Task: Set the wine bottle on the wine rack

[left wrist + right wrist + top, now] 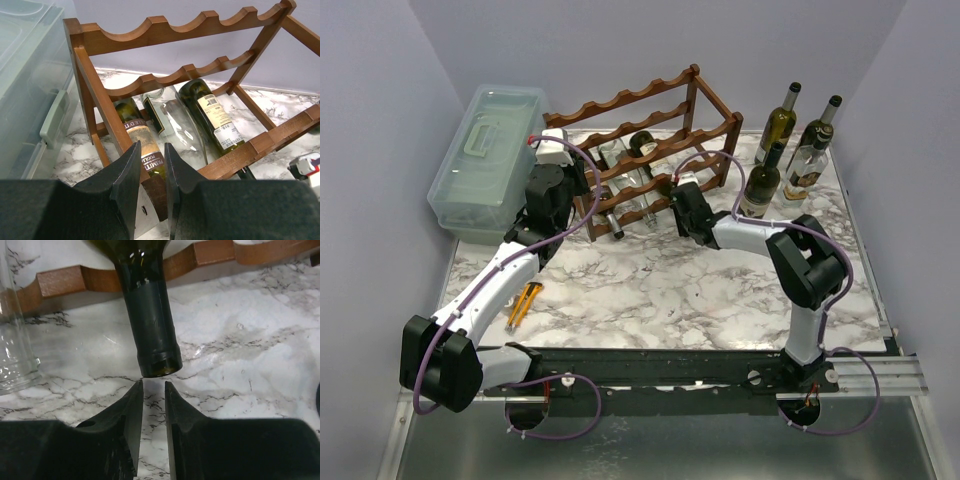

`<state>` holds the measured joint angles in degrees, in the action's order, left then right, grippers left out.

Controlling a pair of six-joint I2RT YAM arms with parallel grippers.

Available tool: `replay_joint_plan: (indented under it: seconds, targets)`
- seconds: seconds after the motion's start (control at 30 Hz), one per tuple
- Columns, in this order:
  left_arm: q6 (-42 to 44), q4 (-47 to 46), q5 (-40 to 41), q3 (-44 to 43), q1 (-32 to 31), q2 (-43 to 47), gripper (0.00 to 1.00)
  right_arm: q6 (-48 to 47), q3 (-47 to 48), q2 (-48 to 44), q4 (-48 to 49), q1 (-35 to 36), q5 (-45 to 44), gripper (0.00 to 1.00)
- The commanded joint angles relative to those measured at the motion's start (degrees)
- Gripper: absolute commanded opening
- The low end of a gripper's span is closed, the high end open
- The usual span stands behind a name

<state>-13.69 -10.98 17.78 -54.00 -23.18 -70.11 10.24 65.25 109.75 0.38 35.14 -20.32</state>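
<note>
The dark reddish-brown wine rack (650, 100) stands at the back middle of the marble table. Three bottles lie on its low tier in the left wrist view: a green labelled one (136, 127), a clear one (175, 125) and a dark green one (210, 115). My left gripper (580, 187) is at the rack's left front corner; its fingers (151, 145) close on a piece of the rack's wood (156, 192). My right gripper (673, 200) is at the rack's front right. It (153, 382) is slightly open and empty, just short of the dark bottle neck (150, 315).
Several wine bottles (781, 125) stand at the back right of the table. A pale green translucent box (485, 160) sits left of the rack, close to my left arm. A thin orange tool (525, 303) lies near the left front. A clear bottle neck (15, 340) lies left of the dark one.
</note>
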Motion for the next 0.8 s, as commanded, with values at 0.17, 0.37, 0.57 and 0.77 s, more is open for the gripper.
replay_joint_plan:
  seconds: [0.17,0.37,0.57,0.77]
  targets:
    - [0.6,3.8,-1.2,-0.6,-0.8,-0.9,0.27,-0.7,2.4,-1.1,0.8,-0.3,1.1,0.27]
    - [0.7,3.8,-0.8,-0.6,-0.8,-0.3,0.48,0.1,-5.6,-11.2,2.3,-0.2,5.3,0.31]
    - [0.4,3.9,-1.9,-0.7,-0.8,-0.2,0.65,-0.2,-10.0,-25.5,0.1,-0.2,3.7,0.41]
    - [0.5,3.8,-2.1,-0.7,-0.8,0.0,0.73,0.5,-8.7,-38.7,-0.3,-0.2,1.7,0.63]
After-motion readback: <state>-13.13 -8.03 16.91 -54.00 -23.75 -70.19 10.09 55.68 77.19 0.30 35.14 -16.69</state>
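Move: The lying dark wine bottle's mouth is about 2 cm ahead of the nearly shut right fingertips, its middle some 14 cm ahead and 5 cm to the left, on the rack's low rails. The clear bottle's middle lies about 12 cm ahead and 11 cm left of the right hand; a standing bottle is about 16 cm right and 3 cm ahead, its middle 10 cm higher. From the left hand, the dark bottle is roughly 15 cm ahead, 17 cm right and 24 cm below. The right hand, fingers still nearly shut behind the mouth of the dark bottle, first eases about 1 cm forward at the neck end, then draws back some 5 cm and climbs fast to about 17 cm above its start, fingertips tipping up about 20 degrees and fingers opening to roughly half as it clears the neck and rack. Meanwhile the left hand, by the rack's front left post, opens its fingers wide and sinks only a centimetre or so. ##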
